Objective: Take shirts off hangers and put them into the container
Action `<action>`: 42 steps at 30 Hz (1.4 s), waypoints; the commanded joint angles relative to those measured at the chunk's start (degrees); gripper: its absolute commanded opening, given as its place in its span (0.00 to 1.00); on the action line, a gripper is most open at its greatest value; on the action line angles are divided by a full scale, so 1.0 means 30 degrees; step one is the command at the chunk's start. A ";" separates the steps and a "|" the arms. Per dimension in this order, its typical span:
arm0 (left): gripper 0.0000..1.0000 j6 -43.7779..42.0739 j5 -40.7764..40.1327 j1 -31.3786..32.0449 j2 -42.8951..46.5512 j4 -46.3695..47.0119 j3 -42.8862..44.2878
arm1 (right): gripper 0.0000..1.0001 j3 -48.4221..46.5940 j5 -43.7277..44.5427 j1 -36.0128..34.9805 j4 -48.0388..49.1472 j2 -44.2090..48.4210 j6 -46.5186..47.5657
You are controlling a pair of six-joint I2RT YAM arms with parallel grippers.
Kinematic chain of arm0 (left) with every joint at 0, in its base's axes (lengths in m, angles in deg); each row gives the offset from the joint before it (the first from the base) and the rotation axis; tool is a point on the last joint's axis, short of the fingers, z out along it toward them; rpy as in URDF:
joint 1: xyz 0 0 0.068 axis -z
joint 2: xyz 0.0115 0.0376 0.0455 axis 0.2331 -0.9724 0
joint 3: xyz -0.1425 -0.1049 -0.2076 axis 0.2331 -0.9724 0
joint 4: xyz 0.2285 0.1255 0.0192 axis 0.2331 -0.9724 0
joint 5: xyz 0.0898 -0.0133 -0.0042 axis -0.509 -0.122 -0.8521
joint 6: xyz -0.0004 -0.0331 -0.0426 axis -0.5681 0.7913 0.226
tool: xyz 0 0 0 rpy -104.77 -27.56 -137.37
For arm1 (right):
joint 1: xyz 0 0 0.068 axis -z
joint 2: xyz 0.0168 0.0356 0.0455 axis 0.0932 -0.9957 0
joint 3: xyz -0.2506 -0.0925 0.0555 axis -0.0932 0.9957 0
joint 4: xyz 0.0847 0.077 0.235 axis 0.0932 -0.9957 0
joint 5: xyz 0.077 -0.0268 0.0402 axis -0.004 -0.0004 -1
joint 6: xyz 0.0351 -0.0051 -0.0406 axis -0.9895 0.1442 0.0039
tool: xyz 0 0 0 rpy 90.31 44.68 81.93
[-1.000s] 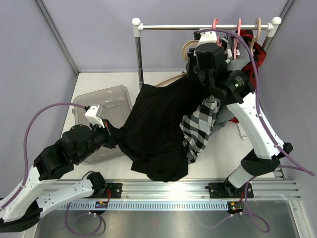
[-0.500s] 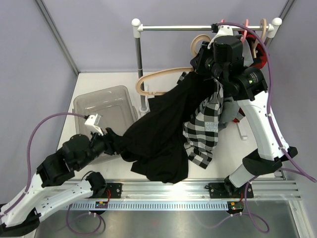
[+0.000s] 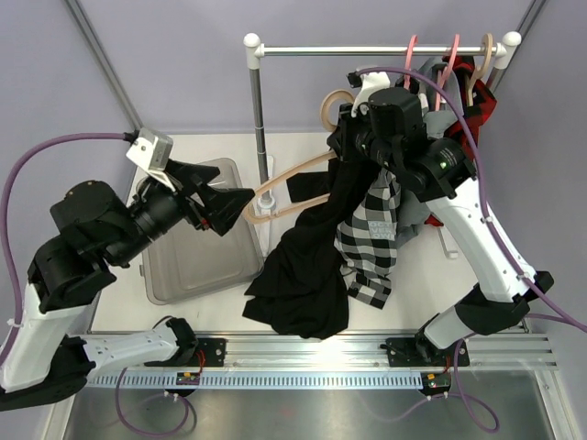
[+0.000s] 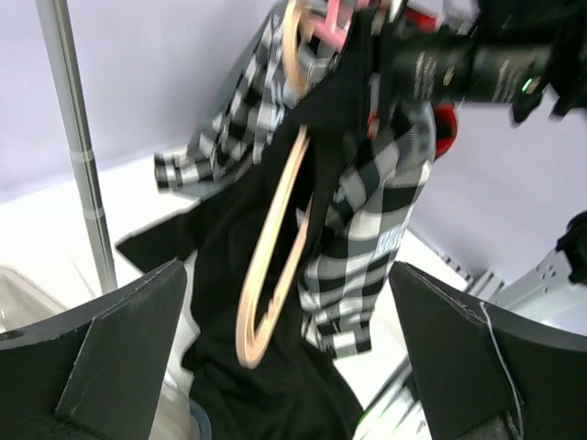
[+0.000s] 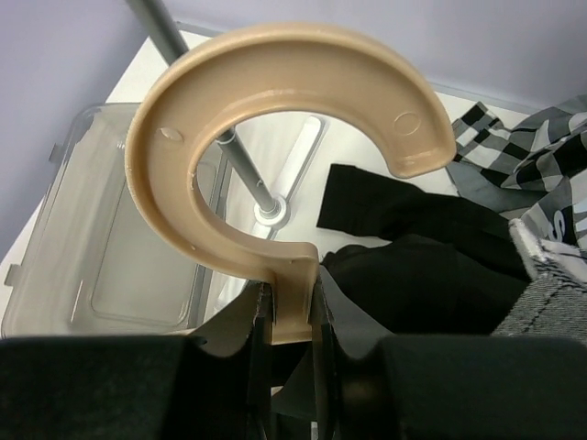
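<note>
My right gripper (image 3: 348, 128) is shut on the stem of a tan hanger (image 5: 275, 119), held off the rail. The hanger's bare left arm (image 3: 280, 194) sticks out toward the container. The black shirt (image 3: 307, 266) still hangs from its other side, its lower end heaped on the table. A black-and-white plaid shirt (image 3: 371, 238) hangs beside it. My left gripper (image 3: 240, 209) is open and empty over the smoky-grey container's (image 3: 197, 266) right edge, pointing at the hanger (image 4: 275, 257). Further hangers (image 3: 452, 50), a grey shirt and a red plaid shirt (image 3: 479, 103) stay on the rail.
The metal rail (image 3: 367, 50) with white ends crosses the back, and its post (image 3: 260, 128) stands between the container and the hanging shirts. The right arm's purple cable loops below the rail's right part.
My left gripper opened, let go of the black shirt and rose up over the container. The shirt's edge fell back to the right. The right arm shifted the hanger left.
</note>
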 commanded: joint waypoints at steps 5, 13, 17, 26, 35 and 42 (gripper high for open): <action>0.95 -0.1156 0.1196 -0.0056 -0.1548 0.0308 -0.0304 | 0.00 -0.0607 -0.0850 -0.0805 0.0038 0.1086 0.0923; 0.30 -0.0689 0.1315 -0.0056 -0.2541 0.0281 -0.1154 | 0.00 -0.2276 -0.1201 -0.1449 -0.0839 0.0822 0.1039; 0.00 -0.0453 0.0203 -0.0056 -0.3071 -0.0393 -0.0834 | 0.00 -0.2425 -0.1407 -0.1684 -0.1017 0.1085 0.1127; 0.00 -0.0014 -0.0972 -0.0027 -0.2456 0.0134 -0.0979 | 0.74 -0.0848 -0.1642 -0.2007 -0.0930 0.3338 0.1188; 0.00 0.0338 0.0401 -0.0056 -0.1871 0.0514 -0.0686 | 0.84 0.5833 -0.0731 -0.2094 0.1938 0.5891 0.0805; 0.00 0.0602 0.0961 0.0032 -0.1021 0.0311 -0.0540 | 0.81 0.6044 -0.0702 -0.2094 0.3698 0.3846 0.1186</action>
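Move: I hold the wooden hanger by its neck in my right hand. Its free end lies about 5 cm ahead of my open left hand, 4 cm to the right and 9 cm below, which is 12 cm back and 16 cm left of my right hand, 3 cm lower. From my left hand, the black shirt hangs some 10 cm ahead, 16 cm right and 25 cm below; the container sits about 8 cm ahead, 11 cm left, 45 cm down. I send my left hand down and right, about 8 cm, and pinch the hanger near its free end while my right hand draws the neck back some 3 cm. With my left keeping hold, my right fingers open, back off and shift right about 8 cm, then come down, forward and left, still open, towards the shirt on the hanger. ##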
